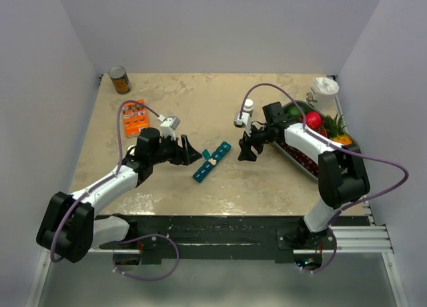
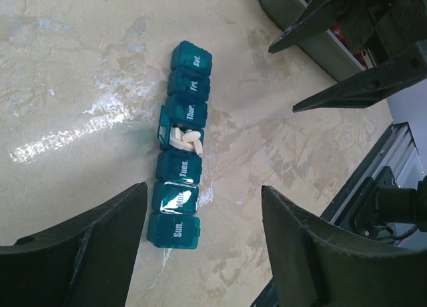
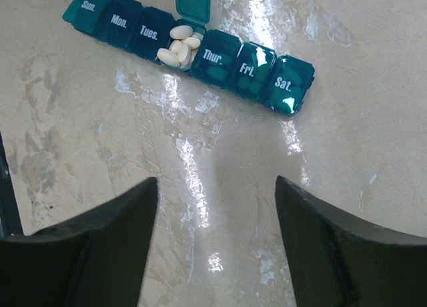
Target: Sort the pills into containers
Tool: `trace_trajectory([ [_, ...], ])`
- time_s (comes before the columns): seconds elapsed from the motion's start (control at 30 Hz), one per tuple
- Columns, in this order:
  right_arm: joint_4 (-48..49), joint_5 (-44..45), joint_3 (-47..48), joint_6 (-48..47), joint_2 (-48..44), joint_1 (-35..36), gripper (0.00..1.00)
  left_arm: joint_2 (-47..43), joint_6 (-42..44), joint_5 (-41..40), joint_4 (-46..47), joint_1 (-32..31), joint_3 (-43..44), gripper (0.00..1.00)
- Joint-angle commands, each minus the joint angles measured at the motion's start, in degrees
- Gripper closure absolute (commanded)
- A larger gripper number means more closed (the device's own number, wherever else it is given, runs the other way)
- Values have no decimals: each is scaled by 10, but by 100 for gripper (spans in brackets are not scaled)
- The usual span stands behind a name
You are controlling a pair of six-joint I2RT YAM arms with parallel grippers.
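Observation:
The containers (image 1: pixel 212 161) are one slim teal strip of day-labelled compartments lying slantwise mid-table. Its middle lid stands up, and several white pills (image 1: pixel 211 161) fill that compartment; the other lids are down. In the left wrist view the containers (image 2: pixel 181 167) run away from my left gripper (image 2: pixel 204 189), which hovers open over the Sun. and Mon. end, with the pills (image 2: pixel 186 140) beyond. My left gripper (image 1: pixel 193 155) sits just left of the strip and my right gripper (image 1: pixel 248 150) just right of it. In the right wrist view the right gripper (image 3: pixel 217 180) is open and empty, short of the containers (image 3: pixel 193 43) and pills (image 3: pixel 179 45).
A brown can (image 1: pixel 120 80) stands at the back left, an orange box (image 1: pixel 135 118) behind the left arm. A small white bottle (image 1: pixel 247 107) sits behind the right gripper. A grey fruit tray (image 1: pixel 354 147) and a white cup (image 1: pixel 325 90) occupy the right side.

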Motion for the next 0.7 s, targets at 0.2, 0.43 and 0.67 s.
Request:
trace_trajectory([
  [0.2, 36, 17, 42, 82, 49, 9, 60, 65, -10, -46, 67, -3, 18, 40],
  [0.43, 5, -11, 122, 102, 117, 54, 80, 138, -2, -97, 60, -2, 69, 62],
  [0.67, -22, -2, 189, 114, 184, 84, 83, 193, 5, -85, 68, -3, 93, 64],
])
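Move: The Wednesday lid stands open on the far-left side of the pill organizer. From the right gripper it is about 14 cm to the left, 1 cm ahead and 7 cm lower; from the left gripper, roughly 5 cm to the right, 6 ahead and 11 down. The organizer's middle, with loose pills in Wednesday, lies some 3 cm right of the lid and 2–3 cm nearer the base. The white pill bottle is about 17 cm ahead of the right gripper, 1 cm to its right. Bring the right gripper in from the right towards the open lid: first sink about 2 cm, then sweep some 7 cm left and a little forward over the Friday–Saturday end, its fingers closing nearly shut. Meanwhile lower the left gripper about 5 cm while reaching 5 cm forward alongside the lid, half closing its fingers. Touch nothing yet. ##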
